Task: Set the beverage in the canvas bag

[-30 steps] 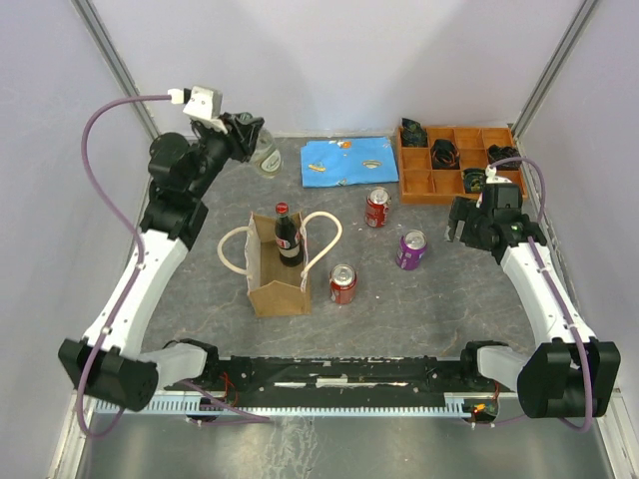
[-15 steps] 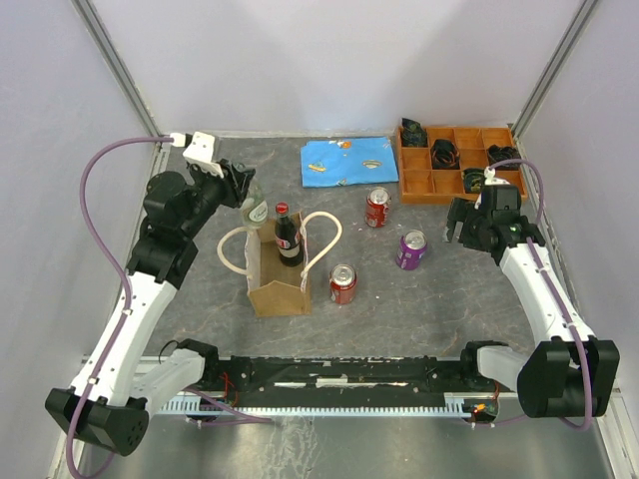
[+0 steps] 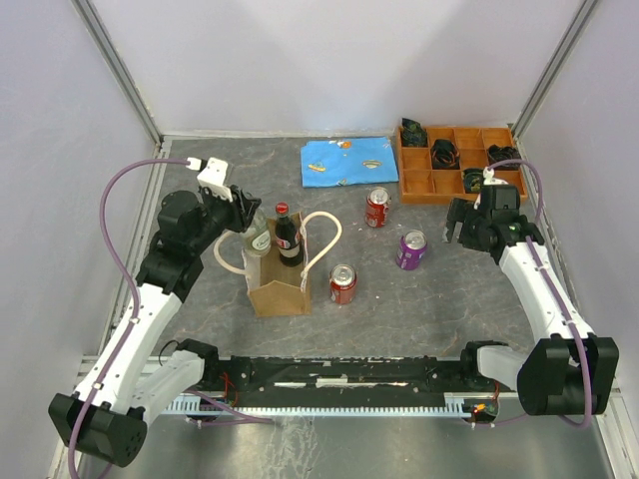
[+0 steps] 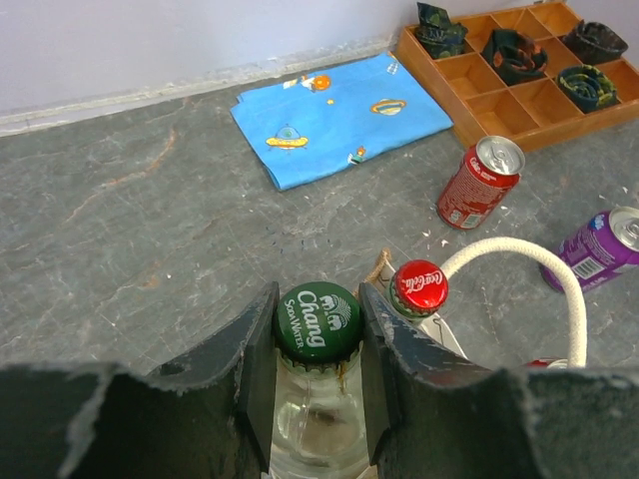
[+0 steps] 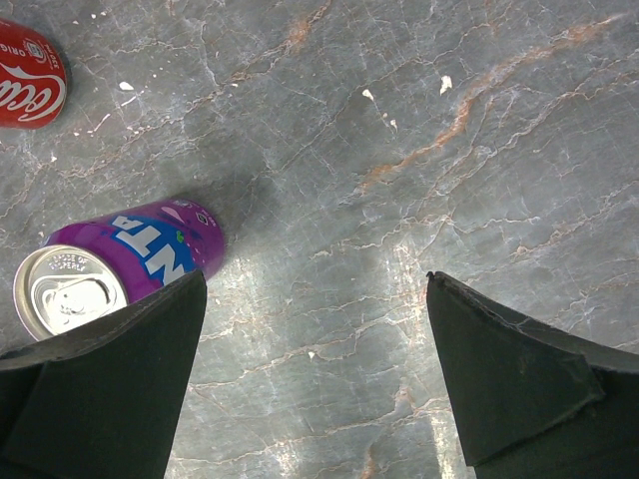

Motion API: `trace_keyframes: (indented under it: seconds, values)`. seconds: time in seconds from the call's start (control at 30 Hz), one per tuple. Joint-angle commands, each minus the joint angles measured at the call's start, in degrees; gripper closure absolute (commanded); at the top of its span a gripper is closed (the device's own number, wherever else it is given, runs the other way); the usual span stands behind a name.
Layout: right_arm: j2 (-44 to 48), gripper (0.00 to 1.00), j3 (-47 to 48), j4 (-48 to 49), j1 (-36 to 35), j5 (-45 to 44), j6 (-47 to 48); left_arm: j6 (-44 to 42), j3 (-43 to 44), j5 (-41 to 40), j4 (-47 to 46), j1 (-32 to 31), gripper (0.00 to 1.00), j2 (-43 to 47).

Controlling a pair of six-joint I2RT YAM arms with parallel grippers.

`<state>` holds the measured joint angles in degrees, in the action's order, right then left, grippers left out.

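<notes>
My left gripper (image 4: pixel 318 299) is shut on the neck of a clear glass soda-water bottle (image 4: pixel 318 321) with a green cap. In the top view that bottle (image 3: pixel 261 239) hangs tilted at the left end of the canvas bag's (image 3: pixel 278 291) open mouth, with my left gripper (image 3: pixel 248 213) just above it. A cola bottle (image 3: pixel 288 236) with a red cap (image 4: pixel 418 287) stands inside the bag. The bag's cream handle (image 4: pixel 539 261) loops to the right. Off to the right of a purple can (image 5: pixel 120 261), my right gripper (image 5: pixel 315 281) hangs open over bare table.
Two red cans (image 3: pixel 377 207) (image 3: pixel 342 283) and the purple can (image 3: pixel 411 248) stand right of the bag. A blue cloth (image 3: pixel 349 161) and a wooden compartment tray (image 3: pixel 417 186) with dark items lie at the back. Walls close in both sides.
My left arm has swung from the back left corner forward and down to the bag, carrying the green-capped bottle to the bag's mouth. The right arm has stayed still.
</notes>
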<state>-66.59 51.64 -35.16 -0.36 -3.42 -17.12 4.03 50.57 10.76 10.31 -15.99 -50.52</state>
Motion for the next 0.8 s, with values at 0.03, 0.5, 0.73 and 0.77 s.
trace_keyframes:
  seconds: [0.03, 0.5, 0.73, 0.77]
  values:
    - [-0.7, 0.01, 2.8, 1.0, -0.1, 0.1, 0.5, 2.3, -2.0, 2.3, -11.7, -0.1, 0.97, 2.4]
    - [-1.3, 0.01, 3.8, -0.5, 0.0, 0.3, 1.5, 1.9, -12.4, 2.9, -23.6, -2.2, 0.97, 2.1]
    - [-2.7, 0.01, 5.8, -1.3, -0.1, 0.6, 1.9, 1.0, -16.8, 0.8, -29.8, -4.4, 0.97, 2.0]
    - [-2.9, 0.01, 6.1, -1.5, 0.0, 0.7, 2.0, 0.8, -17.3, 0.7, -30.4, -4.6, 0.97, 2.1]
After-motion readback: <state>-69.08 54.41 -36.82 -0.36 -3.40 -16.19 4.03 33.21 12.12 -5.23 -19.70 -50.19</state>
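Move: The left hand, pinching the clear soda bottle by its neck, has the middle of the canvas bag about 4 cm to its right, 3 cm back and 21 cm below. The cola bottle already in the bag stands some 6 cm to the hand's right and 1 cm ahead, its middle 17 cm lower; the front red can is roughly 18 cm right, 8 cm back, 23 cm down. From the right hand the bag lies about 38 cm left, 5 cm back and 5 cm lower. Keeping its pinch just under the green cap, the left hand lowers the soda bottle about 8 cm into the canvas bag, beside the cola bottle. It goes almost straight down at first, then slows and eases some 2 cm to the right as well, the wrist turning about 5 degrees clockwise and the fingers staying closed on the neck. ##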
